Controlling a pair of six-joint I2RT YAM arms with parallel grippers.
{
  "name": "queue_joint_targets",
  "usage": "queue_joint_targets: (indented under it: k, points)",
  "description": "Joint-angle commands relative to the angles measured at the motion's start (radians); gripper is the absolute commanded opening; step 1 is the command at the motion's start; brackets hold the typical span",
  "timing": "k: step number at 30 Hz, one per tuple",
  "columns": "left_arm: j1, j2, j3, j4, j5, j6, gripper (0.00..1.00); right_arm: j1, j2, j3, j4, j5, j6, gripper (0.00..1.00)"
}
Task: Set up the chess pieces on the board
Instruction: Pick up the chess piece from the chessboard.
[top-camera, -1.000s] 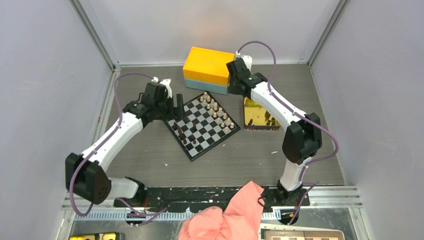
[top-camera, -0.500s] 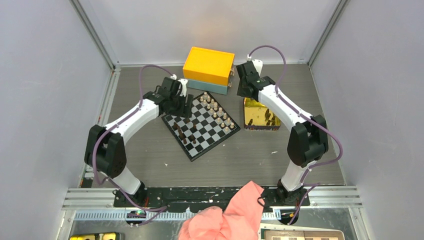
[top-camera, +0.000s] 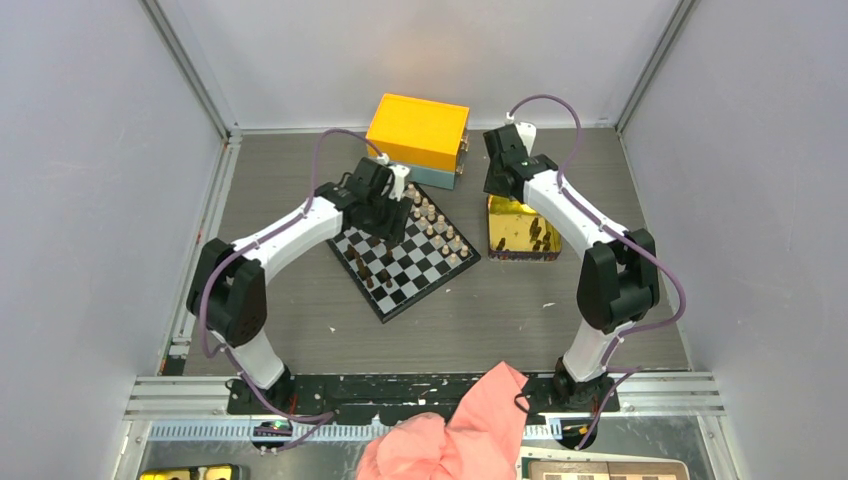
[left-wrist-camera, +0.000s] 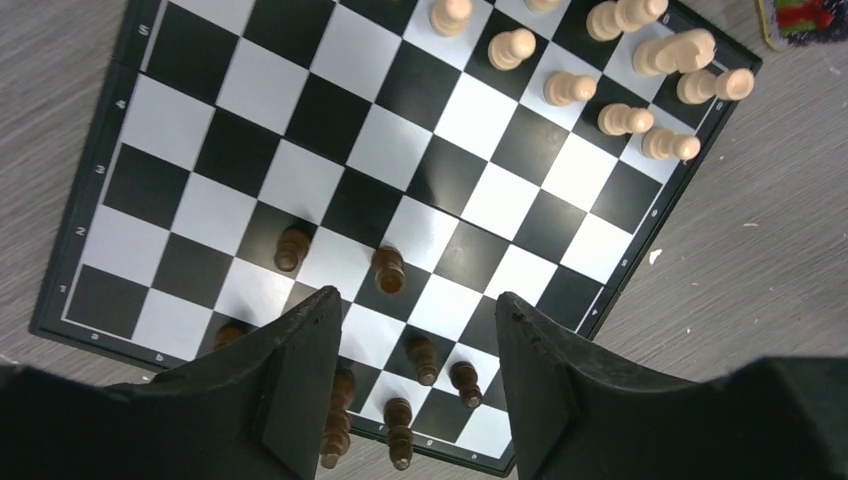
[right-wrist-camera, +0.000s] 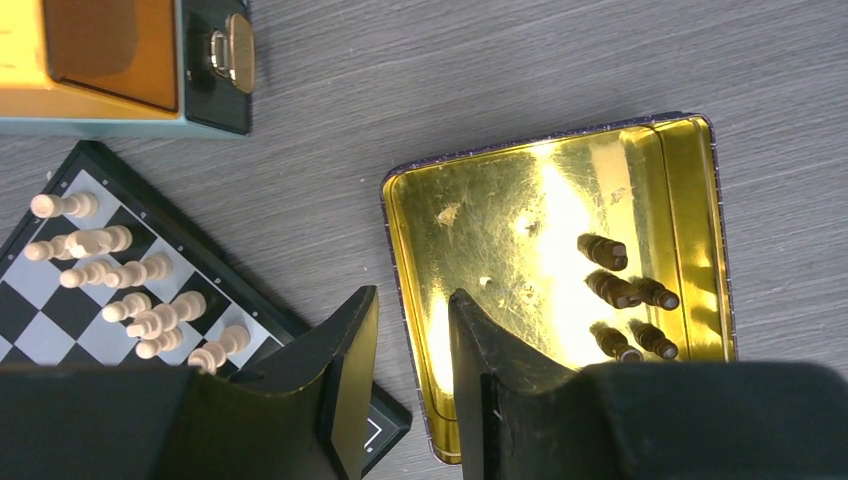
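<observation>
The board (top-camera: 420, 262) lies tilted in the middle of the table. Light tan chess pieces (top-camera: 437, 225) crowd its far right side, and dark brown ones (top-camera: 372, 270) stand along its near left side. My left gripper (top-camera: 395, 220) hovers over the board's far part. In the left wrist view the left gripper (left-wrist-camera: 417, 300) is open above the dark pieces (left-wrist-camera: 388, 268), with nothing between its fingers. My right gripper (right-wrist-camera: 412, 296) is open by a narrow gap and empty, above the edge of a gold tin (right-wrist-camera: 500, 230) that holds several dark pieces (right-wrist-camera: 620, 290).
An orange box with a teal base (top-camera: 418, 130) stands just behind the board, close to both grippers. The gold tin (top-camera: 510, 235) sits right of the board. A pink cloth (top-camera: 455, 430) lies over the near rail. Grey walls enclose the table.
The left arm has swung right, from the board's left edge to over its far part, and its jaws have narrowed. The right gripper has shifted slightly right, away from the orange box.
</observation>
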Motion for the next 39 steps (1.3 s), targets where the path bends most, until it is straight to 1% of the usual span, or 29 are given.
queue_joint_targets:
  k: [1,6,10,19,31,34,39]
  points:
    - [-0.022,0.025,0.036,-0.036,-0.007,-0.006,0.58,-0.009,-0.056,-0.011,0.048,0.004,0.007,0.38]
    - [-0.046,0.051,0.051,-0.084,-0.048,-0.019,0.52,-0.020,-0.055,-0.020,0.056,0.000,0.010,0.38]
    - [-0.050,0.070,0.054,-0.087,-0.055,-0.027,0.49,-0.024,-0.050,-0.019,0.060,-0.005,0.012,0.38]
    - [-0.052,0.118,0.074,-0.072,-0.062,-0.029,0.44,-0.027,-0.046,-0.018,0.065,-0.011,0.011,0.38]
    - [-0.052,0.177,0.109,-0.061,-0.116,-0.029,0.43,-0.034,-0.036,-0.016,0.070,-0.022,0.008,0.38]
    - [-0.052,0.185,0.117,-0.064,-0.115,-0.026,0.38,-0.035,-0.031,-0.013,0.070,-0.023,0.008,0.38]
    - [-0.052,0.186,0.114,-0.070,-0.116,-0.025,0.33,-0.036,-0.021,-0.007,0.069,-0.027,0.008,0.38]
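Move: The dark chess piece I am after stands alone, nearly beneath my left hand: about 9 cm below, 1 cm back and 1 cm to the left. The next dark piece is roughly 2 cm ahead and 4 cm left of my hand. Two more small dark ones stand some 5 and 7 cm back, 2 and 1 cm left, and the dark row's middle lies 4 cm back, 7 cm left. From my right hand the piece lies about 10 cm back, 20 cm left and 13 cm down. I sink my empty left hand about 6 cm towards the lone dark piece, drifting some 2 cm back at first and then easing most of that forward again while still descending. The wrist tips some 10 degrees so the fingers point more steeply down, and they narrow from a bit over half open to about a third, ready to take the piece between them. ##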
